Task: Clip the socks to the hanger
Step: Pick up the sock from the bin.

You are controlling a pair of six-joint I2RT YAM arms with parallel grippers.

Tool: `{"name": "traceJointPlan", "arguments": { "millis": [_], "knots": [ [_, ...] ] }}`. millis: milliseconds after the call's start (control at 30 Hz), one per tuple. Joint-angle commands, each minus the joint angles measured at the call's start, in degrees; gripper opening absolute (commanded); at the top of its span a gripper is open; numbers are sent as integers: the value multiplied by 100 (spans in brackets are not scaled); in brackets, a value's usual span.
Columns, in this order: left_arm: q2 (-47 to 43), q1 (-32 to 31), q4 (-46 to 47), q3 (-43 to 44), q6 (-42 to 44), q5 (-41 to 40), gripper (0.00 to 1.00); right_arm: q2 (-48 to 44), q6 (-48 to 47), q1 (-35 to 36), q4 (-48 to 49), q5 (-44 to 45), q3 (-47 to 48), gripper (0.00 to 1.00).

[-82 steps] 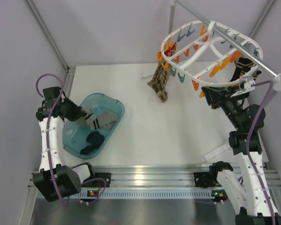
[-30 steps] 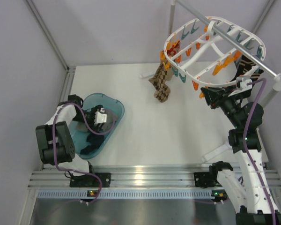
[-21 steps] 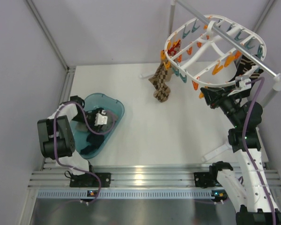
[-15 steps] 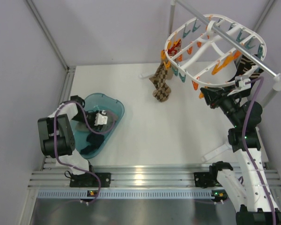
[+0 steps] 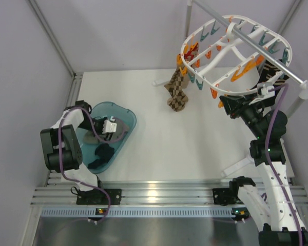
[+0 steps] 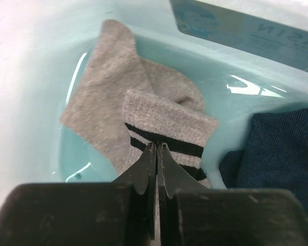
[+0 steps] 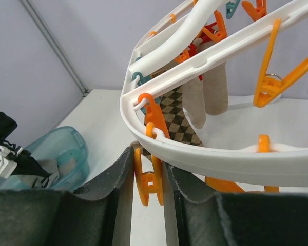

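In the left wrist view my left gripper is down in the teal tub, shut on the cuff of a grey sock with black stripes. That sock lies over a plain grey sock, and a navy sock is to the right. My right gripper is shut on an orange peg that dangles from the white hanger. A brown zigzag sock and a dark striped sock hang from the hanger.
The tub sits on the left of the white table, with my left gripper inside it. A metal rod carries the hanger at the back right, with my right gripper under its rim. Grey walls stand close on both sides.
My left gripper has closed onto the striped sock's cuff in the tub. The right gripper has stayed shut on the orange peg.
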Motion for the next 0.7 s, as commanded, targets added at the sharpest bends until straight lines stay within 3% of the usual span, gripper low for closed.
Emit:
{"name": "traceJointPlan", "arguments": {
  "millis": [0, 300, 500, 533, 600, 633, 667],
  "knots": [
    [-310, 88, -547, 445, -175, 497, 0, 9, -122, 30, -116, -122, 152, 0],
    [-978, 334, -1287, 1166, -1343, 1234, 0, -61, -35, 22, -63, -87, 108, 0],
    [-1688, 247, -121, 1597, -4566, 2369, 0, -44, 150, 30, 69, -61, 90, 0],
    [-1830, 212, 640, 1563, -5702, 2544, 0, -18, 211, 30, 77, -61, 99, 0],
    [-2294, 1, 1609, 1335, -6719, 2590, 0, -9, 273, 30, 121, -52, 108, 0],
    [-2454, -78, 2832, 1038, -7908, 2520, 0, 18, 325, 30, 139, -52, 117, 0],
    [-2612, -253, 3358, 887, -8433, 2458, 0, 26, 343, 22, 148, -52, 117, 0]
  ]
}}
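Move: The left hand, low in the bin, already has the grey sock pinched at its black stripes; the orange clip it is bound for, on the near edge of the hanger, lies about 46 cm to its right, 30 cm up and 3 cm back, and sits between the right hand's fingers. The other grey sock lies some 3 cm ahead, 4 cm right and 3 cm below; the dark blue sock is about 9 cm back, 2 cm left and 3 cm below. The left hand keeps its fingers shut on the striped end of the grey sock and lifts it steeply out of the bin, about 20 cm up, with only a slight drift forward at first. In the later part it also swings some 4 cm to the right towards the hanger, while the wrist turns roughly 40 degrees, counter-clockwise and upward, so that the fingers go from pointing steeply down and right to nearly level, right and forward; the right hand stays put, still gripping the orange clip. ##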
